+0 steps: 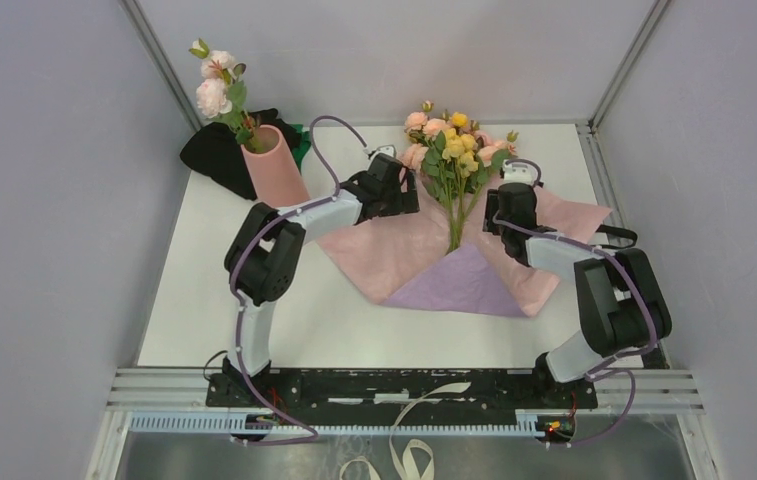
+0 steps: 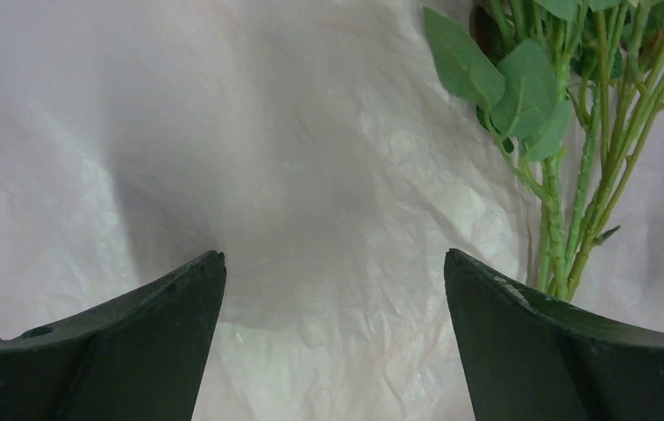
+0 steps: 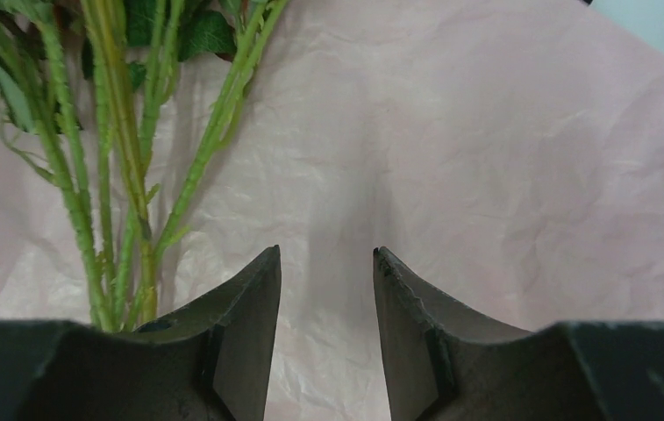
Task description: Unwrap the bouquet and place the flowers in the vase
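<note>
The bouquet's paper (image 1: 384,250) lies spread flat on the table, pink side up, with a lilac corner (image 1: 459,285) folded over at the front. The flowers (image 1: 454,150), peach roses and yellow blooms, lie on it with their stems (image 2: 565,219) (image 3: 109,175) pointing toward me. Just left of the stems my left gripper (image 1: 404,195) (image 2: 335,259) hovers wide open over bare paper (image 2: 310,132). Right of the stems is my right gripper (image 1: 494,215) (image 3: 326,253), partly open with only paper (image 3: 486,175) between its fingers. The salmon-pink vase (image 1: 276,170) stands at the back left.
A pale pink sprig with buds (image 1: 216,85) stands in the vase, which leans against a black cloth lump (image 1: 216,155). A black strip (image 1: 619,235) lies at the paper's right edge. Grey walls close in on three sides.
</note>
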Robot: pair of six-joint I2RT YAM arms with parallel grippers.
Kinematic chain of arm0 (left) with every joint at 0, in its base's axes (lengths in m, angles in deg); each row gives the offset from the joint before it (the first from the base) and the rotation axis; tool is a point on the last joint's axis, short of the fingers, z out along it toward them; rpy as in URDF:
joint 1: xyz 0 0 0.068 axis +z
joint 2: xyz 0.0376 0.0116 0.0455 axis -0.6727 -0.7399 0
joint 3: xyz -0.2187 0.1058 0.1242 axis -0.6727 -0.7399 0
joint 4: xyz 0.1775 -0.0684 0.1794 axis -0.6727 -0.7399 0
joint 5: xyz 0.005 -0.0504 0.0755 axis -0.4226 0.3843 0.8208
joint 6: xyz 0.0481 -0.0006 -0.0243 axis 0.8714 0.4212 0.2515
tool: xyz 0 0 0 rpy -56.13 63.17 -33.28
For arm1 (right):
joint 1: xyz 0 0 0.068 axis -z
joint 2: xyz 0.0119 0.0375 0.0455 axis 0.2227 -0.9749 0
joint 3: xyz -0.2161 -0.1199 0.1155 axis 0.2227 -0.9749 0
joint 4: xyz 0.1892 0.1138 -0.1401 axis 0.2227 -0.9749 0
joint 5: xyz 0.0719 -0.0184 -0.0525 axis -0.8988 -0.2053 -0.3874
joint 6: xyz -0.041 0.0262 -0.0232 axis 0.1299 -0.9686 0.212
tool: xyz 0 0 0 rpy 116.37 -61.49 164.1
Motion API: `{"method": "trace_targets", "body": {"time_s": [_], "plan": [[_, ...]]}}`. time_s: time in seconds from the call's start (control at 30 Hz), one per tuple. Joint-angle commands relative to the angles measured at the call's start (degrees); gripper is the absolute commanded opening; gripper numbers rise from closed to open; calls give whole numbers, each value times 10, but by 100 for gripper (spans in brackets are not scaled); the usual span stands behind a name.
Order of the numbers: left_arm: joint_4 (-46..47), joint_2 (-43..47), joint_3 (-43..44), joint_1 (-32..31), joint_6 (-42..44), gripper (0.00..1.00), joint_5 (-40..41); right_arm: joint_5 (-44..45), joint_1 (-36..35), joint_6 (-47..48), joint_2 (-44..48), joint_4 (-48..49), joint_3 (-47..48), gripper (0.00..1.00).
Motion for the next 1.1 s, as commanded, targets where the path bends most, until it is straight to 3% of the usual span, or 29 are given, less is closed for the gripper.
{"method": "trace_targets", "body": {"time_s": [0.0,0.43,0.77,0.93,1.07], "plan": [[2,-7,-4,15,9,100,-20,-32,8,-10,-56,7,45,49],[0,-74,52,60,-15,100,-82,-94,8,-22,-199,-14,131,49],[-35,-156,166,97,-14,100,-99,-117,11,-30,-281,-32,226,49],[-55,-181,216,107,-8,100,-98,-118,14,-29,-292,-42,248,49],[-51,-154,195,104,0,100,-91,-117,13,-29,-239,-27,208,49]]}}
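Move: The flowers' leafy upper stems lie about 10 cm ahead of the right hand, 7 cm to its left and 4 cm below. Their yellow blossoms are some 20 cm ahead of that hand and 7 cm left, and the purple paper corner is 13 cm back and 7 cm left. From the left hand, the near peach blossoms are about 11 cm ahead and 5 cm right, and the upper stems 4 cm ahead and 12 cm right. The bouquet, lying on the opened paper, is approached from its right: the right hand sinks about 5 cm, then slides forward some 10 cm and left 5 cm low over the paper, its half-open fingers coming up beside the leafy stems, the left finger seeming to push along them. The left hand, wide open, dips slightly and travels forward over the paper past the stems towards the peach blossoms. ##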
